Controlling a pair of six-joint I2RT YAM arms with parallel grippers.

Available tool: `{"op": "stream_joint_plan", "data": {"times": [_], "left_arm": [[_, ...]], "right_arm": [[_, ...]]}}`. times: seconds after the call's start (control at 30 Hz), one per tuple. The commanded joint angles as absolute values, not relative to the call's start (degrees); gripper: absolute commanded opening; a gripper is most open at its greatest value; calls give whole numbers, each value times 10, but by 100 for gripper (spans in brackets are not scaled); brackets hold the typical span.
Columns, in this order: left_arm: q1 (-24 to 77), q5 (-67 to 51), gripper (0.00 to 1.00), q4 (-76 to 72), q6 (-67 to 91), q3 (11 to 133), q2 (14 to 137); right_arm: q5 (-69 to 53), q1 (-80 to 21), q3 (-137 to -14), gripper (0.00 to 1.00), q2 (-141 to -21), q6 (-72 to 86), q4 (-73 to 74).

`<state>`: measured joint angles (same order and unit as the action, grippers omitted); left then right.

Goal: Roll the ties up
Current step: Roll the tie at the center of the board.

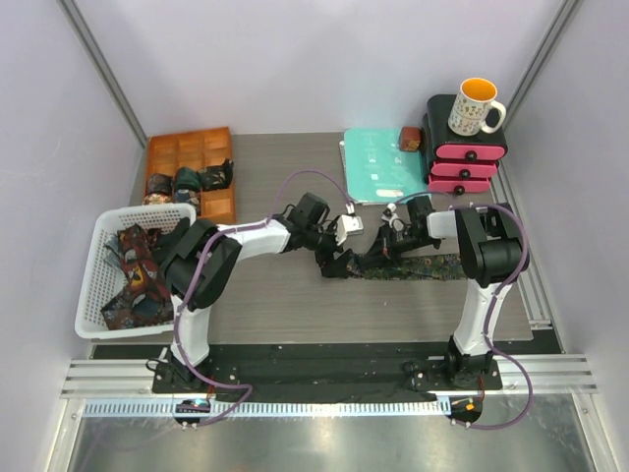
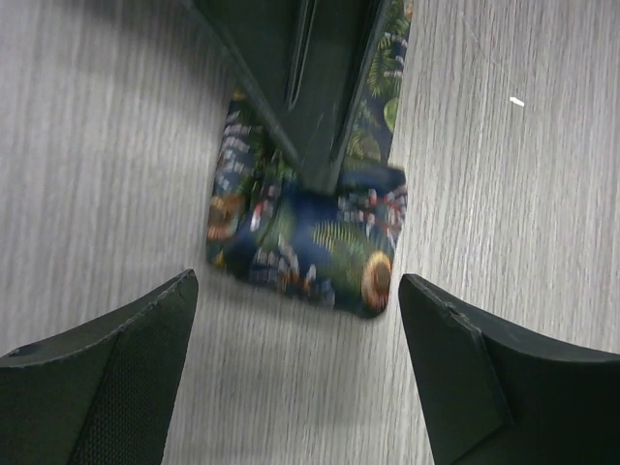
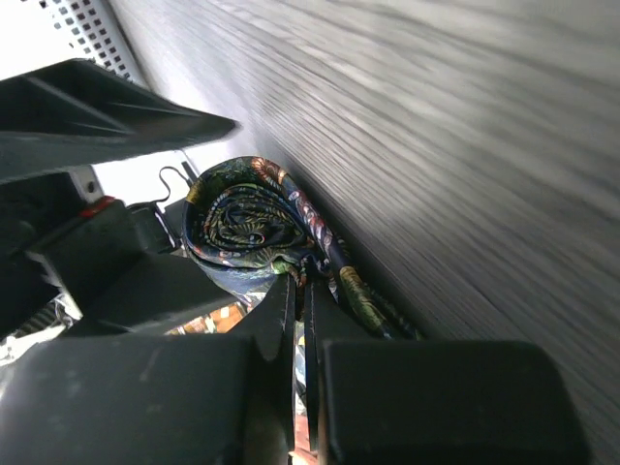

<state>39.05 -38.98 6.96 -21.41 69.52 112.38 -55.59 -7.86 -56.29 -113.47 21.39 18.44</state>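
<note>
A tie with a dark blue-green leaf print lies across the table, its flat strip running right. Its left end is wound into a small roll, and the right wrist view shows the roll end-on. My right gripper is shut on the tie at the roll's edge, its fingers lying along the strip. My left gripper stands open just short of the roll, one finger on each side and touching nothing. From above, the left gripper and right gripper meet at the tie's left end.
A white basket of loose ties stands at the left edge. Behind it an orange compartment tray holds rolled ties. At the back are a teal folder and pink drawers with a mug on top.
</note>
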Motion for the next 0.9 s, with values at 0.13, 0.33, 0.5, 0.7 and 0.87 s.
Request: {"op": "stream_joint_plan", "data": {"times": [0.13, 0.33, 0.5, 0.7, 0.87], "left_arm": [[420, -355, 71, 63, -255, 693, 1116], [437, -284, 37, 181, -288, 718, 1119], [465, -198, 33, 241, -280, 762, 1147], [477, -158, 38, 278, -260, 794, 1175], [480, -151, 41, 293, -247, 814, 1193]], "right_arm": [[-415, -139, -548, 1, -1192, 224, 113], [-424, -148, -567, 3, -1195, 252, 103], [-468, -120, -594, 25, -1146, 251, 156], [-532, -89, -588, 60, -1082, 230, 215], [-541, -102, -566, 59, -1075, 304, 145]]}}
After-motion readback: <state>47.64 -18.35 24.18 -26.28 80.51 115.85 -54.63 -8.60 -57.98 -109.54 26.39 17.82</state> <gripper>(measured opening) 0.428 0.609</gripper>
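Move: The rolled part of the tie lies about 4 cm to the right of the open left hand, 1 cm nearer the base and some 2 cm below it. The shut right hand still pinches the tie beside this roll, whose middle is roughly 2 cm to its left, level with it. From the right hand, the flat tail's middle is about 11 cm to the right and 1 cm below; the turquoise folder is some 20 cm ahead, 3 cm to the right. Still pinching the tie close to the table, the right hand pushes the roll about 4 cm left towards the waiting left fingers, while the left hand eases down and slightly back by a centimetre or so and closes to about half, pinching the roll by its near and far ends. The right fingers then open wide and let go, that hand drawing back right some 3 cm and rising as much with a little forward, as the left keeps its hold and tips its fingers about 20 degrees steeper towards the board. ##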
